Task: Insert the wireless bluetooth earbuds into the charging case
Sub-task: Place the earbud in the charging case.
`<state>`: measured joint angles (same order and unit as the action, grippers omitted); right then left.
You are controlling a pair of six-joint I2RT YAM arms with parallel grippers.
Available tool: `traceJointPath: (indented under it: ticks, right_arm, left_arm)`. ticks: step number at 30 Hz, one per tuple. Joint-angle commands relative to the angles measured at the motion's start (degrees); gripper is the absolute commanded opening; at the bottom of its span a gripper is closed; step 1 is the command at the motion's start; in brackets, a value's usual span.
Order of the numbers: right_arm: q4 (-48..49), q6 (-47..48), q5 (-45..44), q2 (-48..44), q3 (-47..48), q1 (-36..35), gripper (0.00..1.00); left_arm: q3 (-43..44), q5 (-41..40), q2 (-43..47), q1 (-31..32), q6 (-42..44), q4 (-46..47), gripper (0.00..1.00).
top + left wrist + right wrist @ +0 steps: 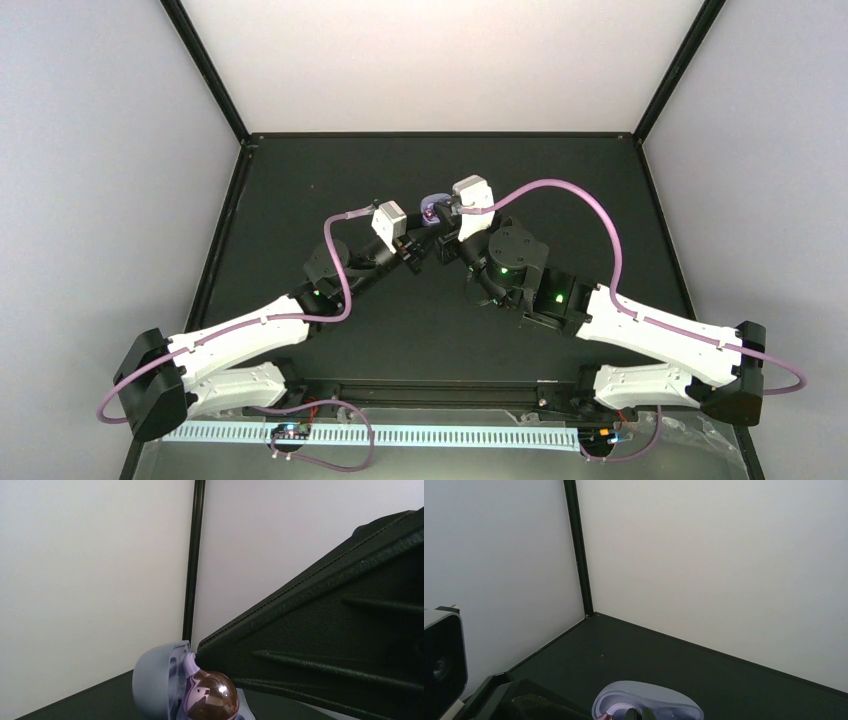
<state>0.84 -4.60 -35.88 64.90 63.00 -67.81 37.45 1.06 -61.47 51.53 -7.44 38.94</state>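
Observation:
The lavender charging case (432, 207) stands open above the middle of the mat, its lid (152, 682) upright. A glossy purple-and-brown earbud (211, 698) sits in the case's base, stem up against the lid. My left gripper (417, 243) is shut just below the case and seems to hold its base; its fingertips fall under the left wrist view's edge. My right gripper (445, 214) is shut, its two fingertips (638, 714) pressed together inside the case. Its black wedge-shaped finger (325, 645) touches the earbud's stem tip. Only this one earbud shows.
The dark mat (560, 200) lies inside white walls with black corner posts (578, 550). The left wrist's camera housing (441, 660) and black gripper body (524, 705) crowd close on the right gripper's left. Both arms meet mid-table, purple cables (590, 205) looping over them.

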Motion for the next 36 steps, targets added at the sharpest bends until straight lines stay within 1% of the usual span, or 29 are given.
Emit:
traceJointPath:
  ticks: [1, 10, 14, 21, 36]
  right_arm:
    - [-0.9, 1.1, -0.8, 0.5, 1.1, -0.4, 0.01]
    - [-1.9, 1.2, -0.3, 0.2, 1.1, -0.5, 0.01]
    - [-2.0, 1.2, -0.2, -0.1, 1.4, -0.4, 0.03]
    - [-3.2, 0.6, 0.5, -0.7, 2.4, -0.5, 0.13]
    - [-5.3, 0.1, -0.5, -3.3, 2.3, -0.6, 0.22]
  left_arm:
    - [2.6, -0.5, 1.6, 0.6, 0.0, 1.9, 0.02]
    - [2.9, -0.4, 1.6, 0.6, 0.1, 1.8, 0.02]
    - [2.8, -0.3, 1.6, 0.6, -0.1, 1.7, 0.02]
    - [2.5, -0.3, 1.5, 0.6, -0.3, 1.9, 0.01]
    - [2.5, -0.9, 1.3, 0.6, -0.3, 2.0, 0.02]
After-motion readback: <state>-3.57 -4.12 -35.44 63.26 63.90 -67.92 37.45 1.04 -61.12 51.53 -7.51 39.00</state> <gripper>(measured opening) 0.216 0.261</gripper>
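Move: The right hand's nearly shut fingertips are at the earbud's hook, with the earbud's body roughly 1 cm to their left and 1 cm lower. The open charging case is right under them, its middle about 1 cm ahead, 1 cm right and 2 cm down. Its raised lid stands some 2 cm ahead and 1 cm up. From the left hand, which holds the case, the case's middle is about 1 cm right and 1 cm up. Down by barely half a centimetre, the right hand lowers the earbud towards its socket in the case, then opens its fingers by about a fifth of their range and lets go of the hook. While still opening, it eases about 1 cm to the right, slightly up and back, with one fingertip still near the hook. The left hand keeps the case gripped and still. ##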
